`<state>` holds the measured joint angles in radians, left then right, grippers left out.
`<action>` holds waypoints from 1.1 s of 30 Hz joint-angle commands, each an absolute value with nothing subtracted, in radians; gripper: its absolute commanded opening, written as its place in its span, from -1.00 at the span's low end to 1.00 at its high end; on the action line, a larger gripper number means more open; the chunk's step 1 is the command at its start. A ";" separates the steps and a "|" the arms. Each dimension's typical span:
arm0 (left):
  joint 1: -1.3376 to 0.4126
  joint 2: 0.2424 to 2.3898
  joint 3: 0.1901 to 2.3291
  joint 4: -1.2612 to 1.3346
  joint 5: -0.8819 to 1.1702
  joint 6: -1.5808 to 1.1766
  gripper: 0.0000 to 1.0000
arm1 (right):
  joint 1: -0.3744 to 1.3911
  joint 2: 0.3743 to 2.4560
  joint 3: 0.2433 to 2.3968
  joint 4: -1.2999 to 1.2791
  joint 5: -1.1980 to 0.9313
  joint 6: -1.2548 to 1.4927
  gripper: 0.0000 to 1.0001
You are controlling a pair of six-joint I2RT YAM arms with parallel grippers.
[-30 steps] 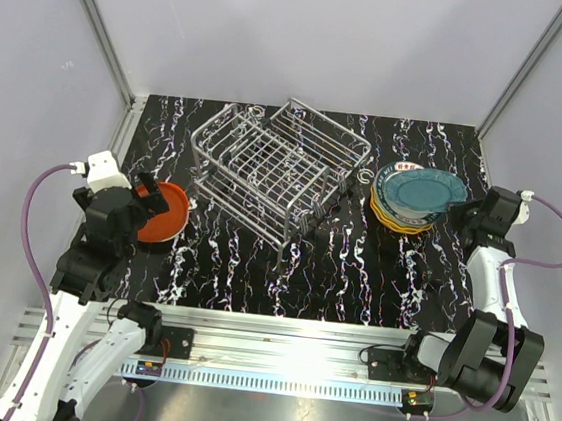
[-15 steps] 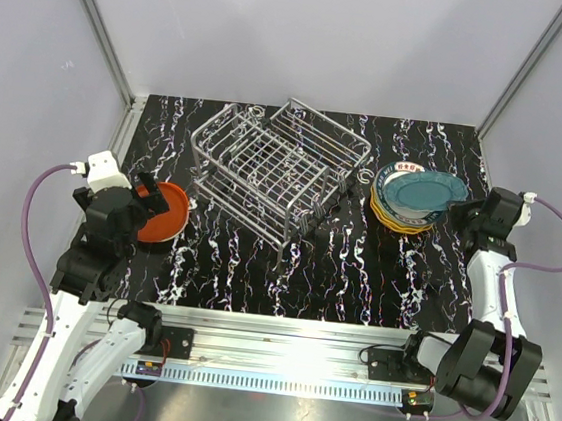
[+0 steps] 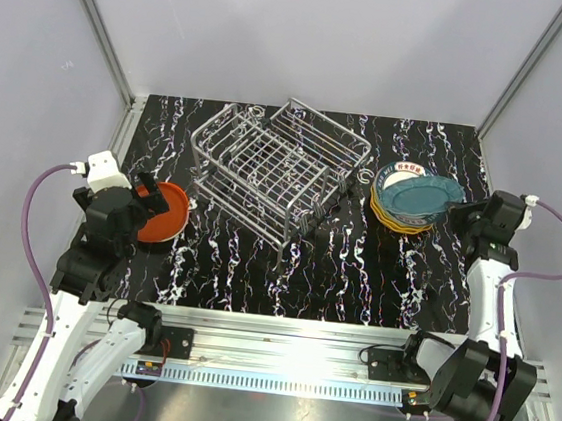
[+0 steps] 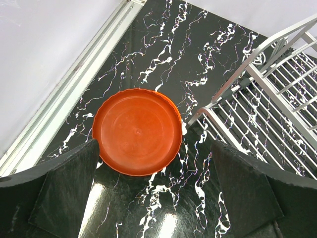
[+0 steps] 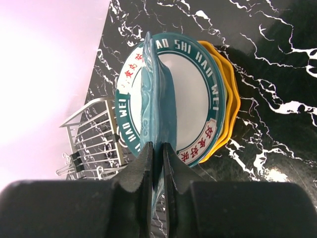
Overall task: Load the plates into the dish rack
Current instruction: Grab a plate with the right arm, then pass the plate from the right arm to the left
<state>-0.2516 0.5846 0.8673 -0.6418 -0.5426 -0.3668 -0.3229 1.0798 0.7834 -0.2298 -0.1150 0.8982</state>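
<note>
The silver wire dish rack (image 3: 277, 170) stands at the table's middle back, with no plates in it. A red-orange plate (image 3: 164, 211) lies flat left of it; in the left wrist view the red-orange plate (image 4: 137, 132) sits just ahead of my open, empty left gripper (image 4: 153, 186). My right gripper (image 3: 461, 215) is shut on the rim of a teal plate (image 3: 422, 193), held tilted above a stack (image 3: 397, 219) of a cream plate with a teal lettered rim and yellow-orange plates. In the right wrist view the teal plate (image 5: 157, 104) stands edge-on between the fingers (image 5: 140, 171).
A cage post (image 3: 97, 28) and wall border the table on the left, another post (image 3: 523, 70) on the right. An aluminium rail (image 3: 278, 336) runs along the near edge. The rack's corner (image 4: 267, 94) shows at the right of the left wrist view.
My right gripper has lifted the teal plate's near edge a little, tilting it off the stack. The left arm and red-orange plate have not moved.
</note>
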 commanded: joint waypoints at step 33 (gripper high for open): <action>-0.275 0.634 0.995 -0.632 -0.084 -0.448 0.98 | -0.321 0.913 1.089 -0.147 -0.347 1.029 -1.00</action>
<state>-0.2699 0.6308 0.9070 -0.6590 -0.2741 -0.3950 -0.3229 0.9470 0.9852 -0.3405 -0.2489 0.9482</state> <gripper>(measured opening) 0.988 0.153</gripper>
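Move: My right hand already pinches the blue-green plate by its rim. From this hand the dish rack's middle is about 40 cm to the left, 8 cm ahead and some 4 cm lower, and the remaining plate stack is about 10 cm left, 5 cm ahead and 10 cm below. From my empty left hand the rack's middle is roughly 33 cm to the right, 19 cm ahead and 12 cm lower; the orange plate sits nearer, about 5 cm right, 6 cm ahead, 20 cm down. With my right fingers keeping their pinch on the rim, I raise the blue-green plate about 12 cm from the stack, slowly and slightly backwards at first, then faster and nearly straight up, drifting 3 cm left as the wrist tips up. Late on, my open left hand starts right towards the rack, some 5 cm, turning about 15 degrees clockwise. ##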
